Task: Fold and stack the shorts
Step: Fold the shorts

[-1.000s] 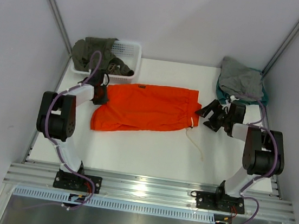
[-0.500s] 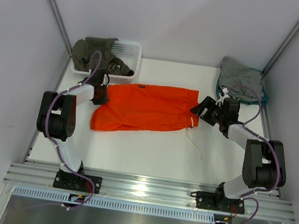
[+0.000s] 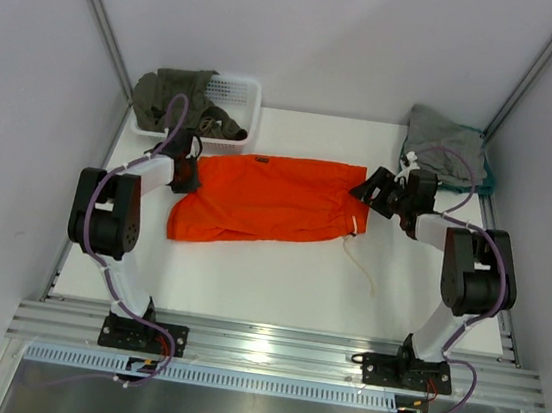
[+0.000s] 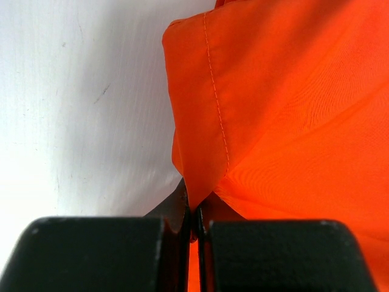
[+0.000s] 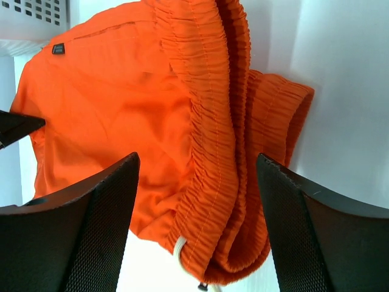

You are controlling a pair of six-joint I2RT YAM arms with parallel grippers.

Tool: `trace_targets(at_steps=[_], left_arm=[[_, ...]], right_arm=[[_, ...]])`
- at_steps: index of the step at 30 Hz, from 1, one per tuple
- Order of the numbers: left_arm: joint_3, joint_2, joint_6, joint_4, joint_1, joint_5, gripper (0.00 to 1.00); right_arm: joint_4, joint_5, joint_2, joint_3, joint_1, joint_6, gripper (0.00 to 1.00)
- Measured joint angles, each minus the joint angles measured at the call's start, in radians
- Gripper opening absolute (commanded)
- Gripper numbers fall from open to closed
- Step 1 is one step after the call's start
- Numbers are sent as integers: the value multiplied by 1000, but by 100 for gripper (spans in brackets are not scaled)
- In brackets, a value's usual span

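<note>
The orange shorts [image 3: 269,201] lie spread across the middle of the white table, waistband to the right, with a white drawstring [image 3: 362,264] trailing toward the front. My left gripper [image 3: 187,174] is shut on the hem corner of the shorts [image 4: 200,164] at their left end. My right gripper [image 3: 371,191] stands open at the right end, its fingers [image 5: 79,219] on either side of the gathered waistband [image 5: 225,152] without pinching it.
A white basket [image 3: 229,110] at the back left holds an olive-green garment [image 3: 174,93]. A grey garment on a teal one [image 3: 447,147] lies at the back right, just behind my right arm. Grey walls stand close on both sides.
My right gripper has moved up and left to the waistband corner and its jaws have narrowed slightly. The left gripper and the shorts have not moved.
</note>
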Motion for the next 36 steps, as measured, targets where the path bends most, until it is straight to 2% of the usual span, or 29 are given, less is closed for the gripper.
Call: trace_targets(at_steps=[6, 11, 12, 13, 16, 23, 26, 29, 33, 36], left_arm=[[1, 2, 1, 0, 0, 0, 0], [5, 10, 2, -1, 0, 0, 0], [5, 11, 2, 0, 0, 0, 0], [6, 13, 2, -1, 0, 0, 0], [9, 17, 2, -2, 0, 0, 0], [10, 19, 2, -2, 0, 1, 0], [10, 19, 2, -2, 0, 1, 0], [10, 19, 2, -2, 0, 1, 0], [10, 19, 2, -2, 0, 1, 0], [10, 19, 2, -2, 0, 1, 0]], right_arm=[[47, -45, 61, 10, -7, 17, 78], [120, -124, 93, -6, -35, 70, 68], [133, -142, 95, -15, -41, 83, 65], [138, -156, 95, -23, -46, 92, 57], [149, -188, 94, -47, -52, 110, 43], [137, -255, 91, -82, -50, 133, 40], [127, -282, 91, -86, -49, 141, 47], [113, -311, 91, -97, -48, 147, 49], [84, -346, 86, -118, -47, 153, 14], [53, -360, 50, -141, -45, 163, 10]])
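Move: The near end of the shorts' waistband, the part to pinch, lies about 6 cm back and 3 cm left of the right hand, some 4 cm below. The drawstring knot is 10 cm back and 1 cm left, 6 cm down; the shorts' far right corner is 11 cm ahead, level sideways and 6 cm down. The grey stack stands about 20 cm ahead, 27 cm right and 3 cm lower. From the left hand, that waistband end is roughly 54 cm right and 3 cm back, at its height. Draw the open right gripper back about 7 cm along the waistband towards its near end, after a first slight dip, drifting 3 cm left and sinking 3 cm. Turn the wrist some 25 degrees on the way, left side rising and fingers tipping down, and narrow the fingers until they pinch the gathered band. Keep the left gripper shut on its corner. ##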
